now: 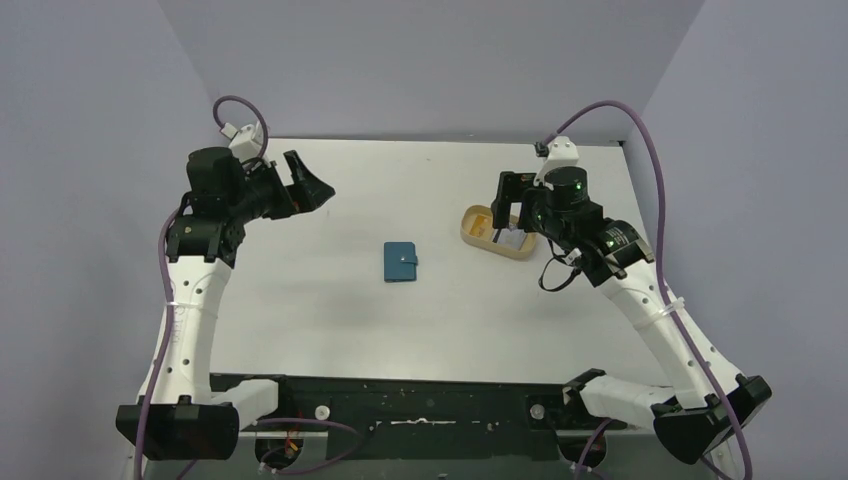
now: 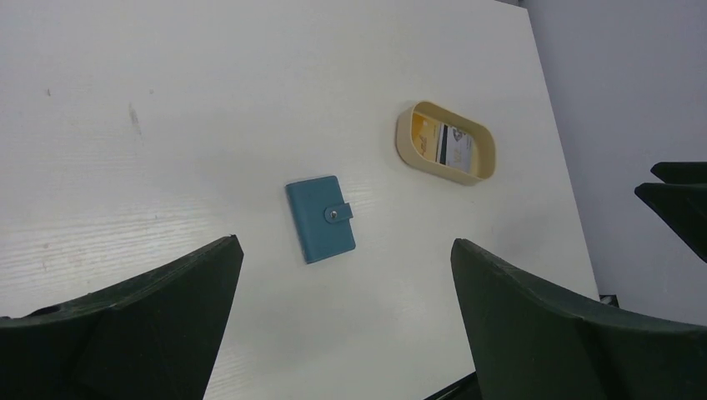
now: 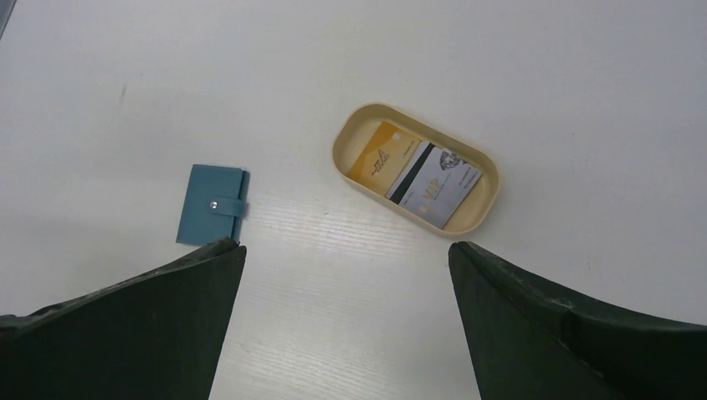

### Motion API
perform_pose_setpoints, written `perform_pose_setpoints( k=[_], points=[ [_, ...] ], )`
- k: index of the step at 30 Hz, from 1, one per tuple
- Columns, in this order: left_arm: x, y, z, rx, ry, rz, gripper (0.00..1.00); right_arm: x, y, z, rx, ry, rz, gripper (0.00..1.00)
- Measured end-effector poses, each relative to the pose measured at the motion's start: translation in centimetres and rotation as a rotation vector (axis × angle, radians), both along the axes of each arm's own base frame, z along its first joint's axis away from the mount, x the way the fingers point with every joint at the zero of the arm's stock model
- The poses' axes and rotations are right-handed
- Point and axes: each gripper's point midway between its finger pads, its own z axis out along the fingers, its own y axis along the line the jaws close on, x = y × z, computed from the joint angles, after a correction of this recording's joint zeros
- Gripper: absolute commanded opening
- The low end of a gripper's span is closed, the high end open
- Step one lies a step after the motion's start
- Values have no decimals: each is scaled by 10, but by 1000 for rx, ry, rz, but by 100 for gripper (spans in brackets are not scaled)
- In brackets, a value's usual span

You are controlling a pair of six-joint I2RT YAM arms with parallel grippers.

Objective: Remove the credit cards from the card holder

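Observation:
The teal card holder (image 1: 402,261) (image 2: 320,218) (image 3: 212,216) lies closed on the white table, its snap tab fastened. Two credit cards (image 3: 414,174) (image 2: 445,144), one yellow and one white with a black band, lie in the tan oval tray (image 1: 472,232) (image 3: 350,133) (image 2: 406,133). My left gripper (image 1: 315,185) (image 2: 346,250) hovers open at the far left, well away from the holder, with nothing between its fingers. High over the tray's right side, my right gripper (image 1: 505,212) (image 3: 346,254) is open and empty too.
The table's right edge (image 2: 567,167) and far edge meet grey walls. The arm bases sit on a black bar (image 1: 420,400) at the near edge. A purple cable (image 1: 650,160) loops over the right arm.

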Motion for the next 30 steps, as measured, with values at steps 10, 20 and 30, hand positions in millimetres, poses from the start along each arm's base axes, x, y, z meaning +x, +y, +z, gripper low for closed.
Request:
perform_pose_setpoints(
  k=[10,20,30],
  points=[
    [-6,13,18,35,-54,20,97,1,5,0,-38,-38,53,100],
    [-15,18,-4,-108,3,28,97,4,128,-49,-317,7,486,94],
    [-26,7,-78,-272,242,56,97,25,192,-182,-394,310,787,67]
  ],
)
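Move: The closed blue card holder lies flat about 21 cm to the right hand's left, level with it fore and aft, and some 28 cm below. The cream tray of loose cards stands about 8 cm ahead of the right hand and 3 cm to its right, at much the same depth below. From the left hand, the card holder is some 13 cm to the right, 2 cm back and 30 cm below. Leftward, then left and steeply down, the right hand swoops about 19 cm across and 18 cm lower towards the card holder, its wrist turning some 45 degrees counter-clockwise and pointing further down. Its wide-open fingers narrow to about three quarters. The left hand rises briefly, then sinks to end about 8 cm lower and slightly back, fingers still wide open, its wrist rolling left side down and tipping downward. ##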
